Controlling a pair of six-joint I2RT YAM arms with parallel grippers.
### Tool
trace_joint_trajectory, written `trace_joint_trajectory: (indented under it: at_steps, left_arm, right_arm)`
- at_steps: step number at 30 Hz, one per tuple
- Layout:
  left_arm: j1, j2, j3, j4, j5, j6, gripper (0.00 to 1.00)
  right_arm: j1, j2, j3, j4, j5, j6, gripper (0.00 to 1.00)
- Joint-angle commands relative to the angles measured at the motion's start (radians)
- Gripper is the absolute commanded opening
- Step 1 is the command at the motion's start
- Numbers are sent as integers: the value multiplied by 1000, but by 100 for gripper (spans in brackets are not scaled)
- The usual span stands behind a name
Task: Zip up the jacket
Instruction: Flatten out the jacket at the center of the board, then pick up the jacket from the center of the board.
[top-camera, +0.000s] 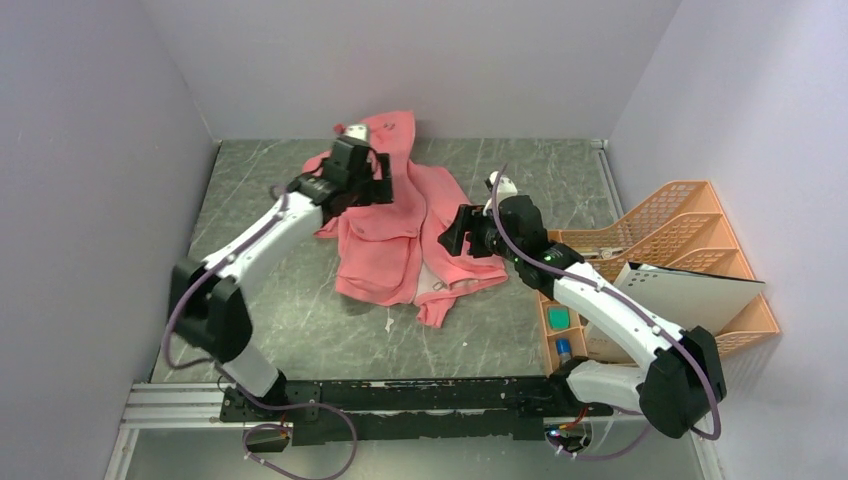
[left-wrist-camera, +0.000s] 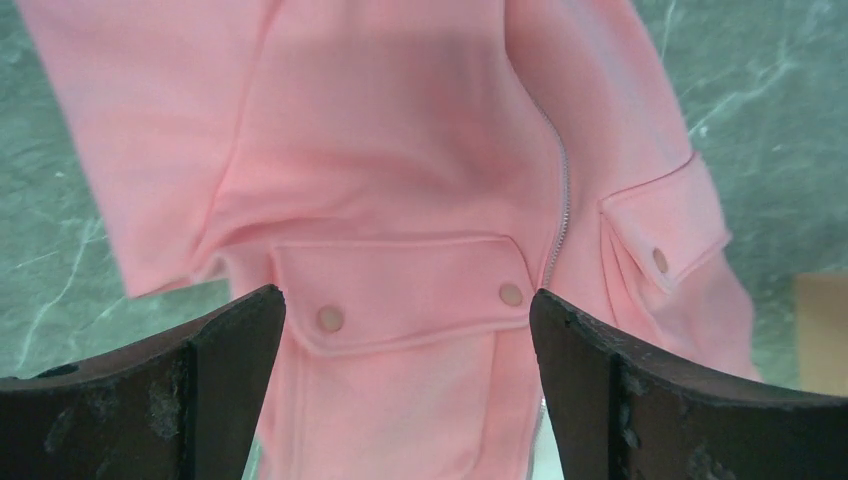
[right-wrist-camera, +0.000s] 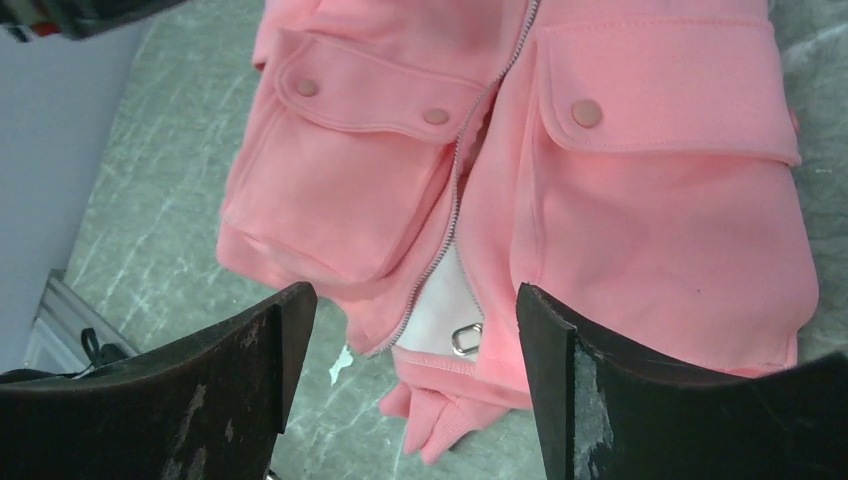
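The salmon-pink jacket (top-camera: 395, 235) lies crumpled in the middle of the grey table. My left gripper (top-camera: 368, 185) hovers over its upper part, open, with nothing between its fingers. In the left wrist view a flap pocket (left-wrist-camera: 400, 290) with two snaps shows between the fingertips, and the zipper (left-wrist-camera: 560, 200) runs just to its right. My right gripper (top-camera: 458, 232) is open at the jacket's right side. In the right wrist view the zipper (right-wrist-camera: 452, 210) splits apart near the hem over white lining, and a small metal pull ring (right-wrist-camera: 465, 338) lies there, below and between the fingers, untouched.
An orange wire rack (top-camera: 690, 235) with a white board (top-camera: 680, 295) stands at the right, close to my right arm. A small white scrap (top-camera: 388, 322) lies on the table before the jacket. Walls close in the back and both sides. A metal rail (top-camera: 190, 405) runs along the near edge.
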Motion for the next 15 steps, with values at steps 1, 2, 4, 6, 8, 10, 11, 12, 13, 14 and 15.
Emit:
trace_joint_trajectory:
  at_steps: [1,2,4,6,8,10,11,12,13,14,15]
  left_arm:
    - [130,-160,-159,83,156,-62,97]
    - [161,-191,-191,89,198,-58,97]
    - [193,-250,-244,92,217,-18,97]
    - [197,-294,-269,61,194,25,97]
    - [198,-318,-267,14,184,59,97]
    - [200,-339,-272,-18,175,77,97]
    - [202,-351,-280,-22,176,81,97]
    - [204,-366,-291,-18,190,85,97]
    - [209,-382,-307,-10,209,85,97]
    - [211,-401,-323,3,227,84,97]
    - [213,-417,-336,15,245,86,97]
  right_arm:
    - [0,-46,23,-17,-23,-15,79]
    - [0,-44,36,-38,-31,-20,80]
    - [0,-34,66,-77,-28,-5,82]
    - [0,-26,81,-91,-41,10,82]
    - [0,-25,78,-77,-83,13,83]
    - [0,-14,87,-76,-115,5,89]
    - [0,-7,92,-89,-108,22,95]
    - [0,-3,97,-99,-109,40,98]
    - [0,-3,97,-102,-115,39,99]
    - [1,-5,93,-97,-125,11,100]
    - [0,-10,81,-85,-126,20,100]
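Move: Below and to the left of the left hand, the jacket's left sleeve end lies about 13 cm left, 3 cm back and 16 cm down; the left pocket flap is almost underneath, about 2 cm back, and the jacket's lower left corner some 15 cm back and 8 cm left. From the right hand the zipper pull at the hem is roughly 5 cm back, 5 cm left and 16 cm down, the crumpled cuff another 5 cm nearer the base. Sweeping clear above the jacket, the left hand swings about 9 cm left towards the left sleeve end, rising a couple of centimetres early and sinking back, while also drawing back some 5 cm, which alone goes on once the leftward travel stops. Its fingers stay wide open. The right hand nearly hovers, easing back and slightly up as its fingers open from three quarters to full. ##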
